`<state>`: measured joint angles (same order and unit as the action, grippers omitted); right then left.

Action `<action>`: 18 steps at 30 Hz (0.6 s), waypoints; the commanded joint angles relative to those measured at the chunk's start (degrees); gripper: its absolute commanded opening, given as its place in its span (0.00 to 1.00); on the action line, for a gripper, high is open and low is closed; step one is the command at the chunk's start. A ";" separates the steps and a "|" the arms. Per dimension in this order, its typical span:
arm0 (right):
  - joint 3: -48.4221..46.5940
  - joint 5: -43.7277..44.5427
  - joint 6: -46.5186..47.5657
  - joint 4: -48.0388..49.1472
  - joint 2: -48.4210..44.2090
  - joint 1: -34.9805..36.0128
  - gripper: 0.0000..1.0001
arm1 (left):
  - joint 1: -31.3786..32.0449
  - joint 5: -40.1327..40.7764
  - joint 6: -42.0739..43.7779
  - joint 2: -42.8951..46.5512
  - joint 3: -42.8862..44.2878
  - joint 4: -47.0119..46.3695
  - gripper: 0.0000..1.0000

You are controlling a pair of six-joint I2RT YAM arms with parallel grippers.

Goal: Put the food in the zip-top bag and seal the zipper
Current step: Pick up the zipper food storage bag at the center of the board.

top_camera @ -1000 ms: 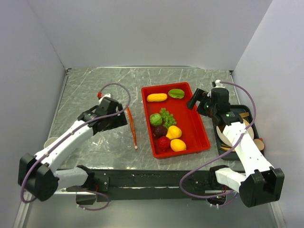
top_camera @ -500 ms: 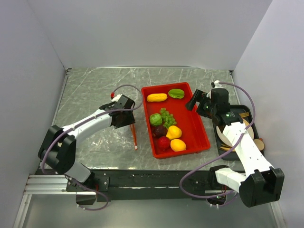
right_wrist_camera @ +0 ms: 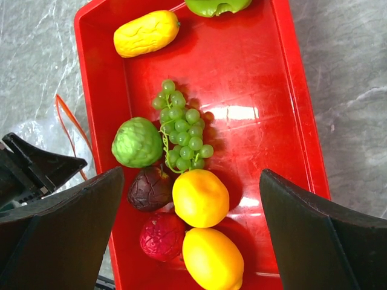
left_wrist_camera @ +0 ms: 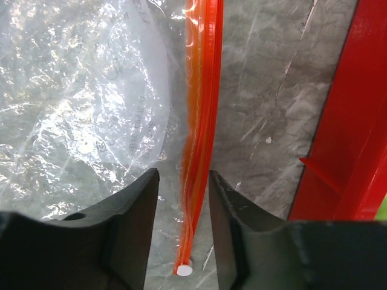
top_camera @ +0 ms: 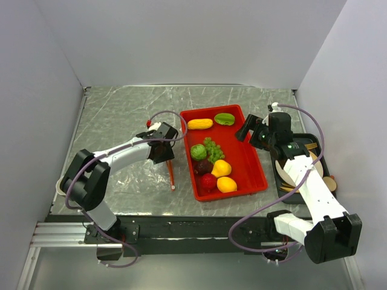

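Note:
The clear zip-top bag lies flat left of the red tray. Its orange-red zipper runs along the side nearest the tray. In the left wrist view the zipper with its white tip lies between my left gripper's jaws, which stand slightly apart on either side of it, over the bag. My left gripper is low over the strip's far end. The food lies in the tray: a yellow piece, grapes, a green ball, dark red, red and two yellow fruits. My right gripper is wide open above them.
A black tray with a tan plate and wooden cutlery stands at the right, under my right arm. A pale cup sits at the table's left edge. Walls close in the left, back and right.
My left arm has swung right and stretched out, bringing its gripper from above the bag down over the zipper's far end. The right arm has barely moved.

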<state>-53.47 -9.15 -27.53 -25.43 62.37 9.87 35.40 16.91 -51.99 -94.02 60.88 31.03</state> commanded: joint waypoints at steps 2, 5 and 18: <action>-1.37 -0.61 0.64 -0.67 -0.93 -0.20 1.00 | 0.55 0.94 -0.48 -1.34 0.29 -1.41 0.38; -1.55 -0.96 0.72 -0.85 -1.11 -0.20 1.00 | 0.72 1.28 -0.57 -2.22 0.29 -1.32 0.34; -1.28 -6.76 -0.95 1.26 -0.23 -0.11 1.00 | 1.25 4.10 -0.48 3.14 -1.82 -1.50 0.12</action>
<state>-53.47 -13.13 -27.70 -26.24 62.06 9.87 36.42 19.25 -51.92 -93.84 59.27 29.82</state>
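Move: Below the left fingers, 2 cm or so down, lies the middle of the bag's orange zipper strip, running forward and back between the open tips. The slider end is roughly 11 cm back and 2 cm right of the hand; the middle of the red tray is about 22 cm right and 3 cm ahead, with the cabbage in it some 12 cm right and 3 cm ahead. From the right hand, the strip's middle is about 29 cm left, 1 cm back and 17 cm down. Closing on the zipper strip from about half open to nearly shut, the left fingers sink roughly 1 cm straight down over it, then begin to come up by about half a centimetre. One orange lip of the bag's mouth gets pinched between the fingertips, which still point steeply down and forward. ##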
